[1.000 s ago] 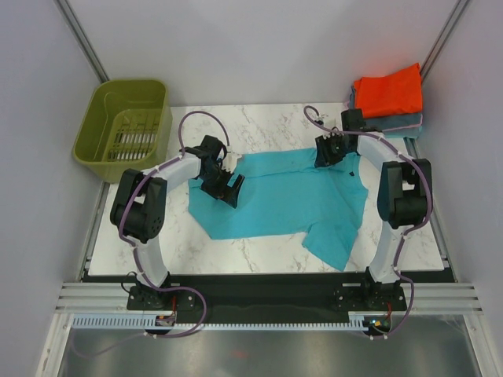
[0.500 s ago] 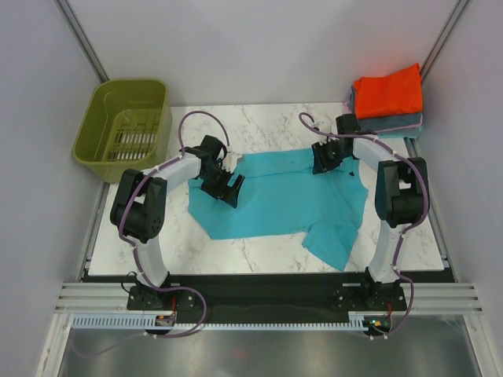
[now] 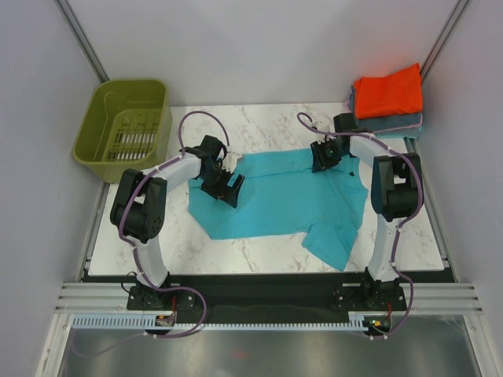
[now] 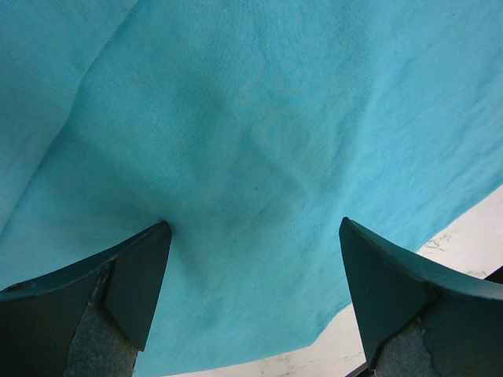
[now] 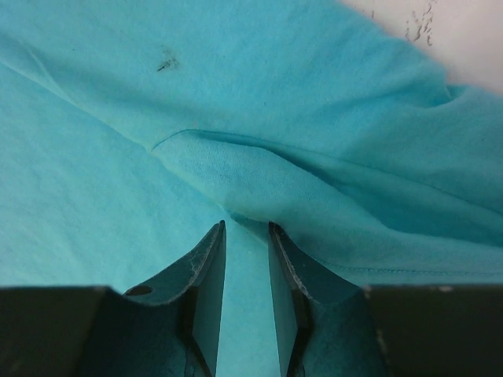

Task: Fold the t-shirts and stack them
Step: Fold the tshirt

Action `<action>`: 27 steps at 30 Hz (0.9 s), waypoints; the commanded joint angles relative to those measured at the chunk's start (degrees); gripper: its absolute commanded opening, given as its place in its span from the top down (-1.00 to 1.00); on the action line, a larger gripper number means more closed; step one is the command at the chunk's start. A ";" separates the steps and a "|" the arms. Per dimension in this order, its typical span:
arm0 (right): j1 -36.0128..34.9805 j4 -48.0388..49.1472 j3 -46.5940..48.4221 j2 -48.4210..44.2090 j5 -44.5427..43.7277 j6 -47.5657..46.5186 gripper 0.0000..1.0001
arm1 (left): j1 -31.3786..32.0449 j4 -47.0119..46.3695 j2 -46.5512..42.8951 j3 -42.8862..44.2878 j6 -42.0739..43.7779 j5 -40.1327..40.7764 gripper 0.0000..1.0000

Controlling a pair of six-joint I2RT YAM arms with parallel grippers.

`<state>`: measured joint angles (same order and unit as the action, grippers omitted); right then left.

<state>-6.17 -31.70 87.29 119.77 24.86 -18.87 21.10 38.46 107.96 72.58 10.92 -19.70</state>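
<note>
A teal t-shirt (image 3: pixel 283 196) lies spread on the marble table (image 3: pixel 259 126), one part hanging toward the front right. My left gripper (image 3: pixel 228 184) rests low over the shirt's left part, jaws wide open; in the left wrist view its fingertips (image 4: pixel 157 236) press on the teal cloth (image 4: pixel 259 118) with nothing pinched between them (image 4: pixel 255 228). My right gripper (image 3: pixel 321 157) is at the shirt's far right edge. In the right wrist view its narrow jaws (image 5: pixel 246 226) are part open at a raised fold of the teal cloth (image 5: pixel 259 181). An orange-red folded t-shirt (image 3: pixel 389 90) lies on a grey-blue folded one (image 3: pixel 397 123) at the back right corner.
An olive-green plastic basket (image 3: pixel 126 118) stands off the table's back left corner. Grey walls close in the back and sides. The table's white edge shows past the shirt hem (image 4: pixel 464 236) in the left wrist view.
My right gripper has lowered slightly at the shirt's far edge. The left gripper and the stack have not moved.
</note>
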 commanded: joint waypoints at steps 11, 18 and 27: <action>-0.07 2.79 1.57 0.47 -1.75 -0.11 0.54 | 0.52 -1.02 1.29 0.55 -1.60 -1.39 -0.91; -0.07 2.79 1.40 0.29 -1.84 -0.11 0.64 | 0.52 -1.02 0.93 0.37 -1.51 -1.13 -0.91; -0.33 2.44 0.08 -0.23 -1.40 -0.46 0.84 | 0.52 -1.37 0.50 -0.15 -1.51 -0.69 -0.91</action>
<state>-6.17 -30.41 87.26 119.98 23.03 -18.94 21.10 38.46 108.01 72.60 10.92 -19.66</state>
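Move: The near edge of the t-shirt's turned-over strip lies practically at my right fingertips, about 1 cm ahead, level left to right and 1 cm below them. The shirt's far edge runs about 5 cm straight ahead. The stack with the red shirt stands some 15 cm ahead and 16 cm to the right. From my left hand that strip edge lies about 12 cm ahead and 20 cm to the right, 1 cm lower. With my right hand already down at the t-shirt, I ease barely 1 cm forward and to the right onto the near edge of the folded strip, and bring the part-open fingers together from either side of its raised ridge until the tips meet, pinching the cloth. I stay low, without lifting, and hardly turn the wrist. ##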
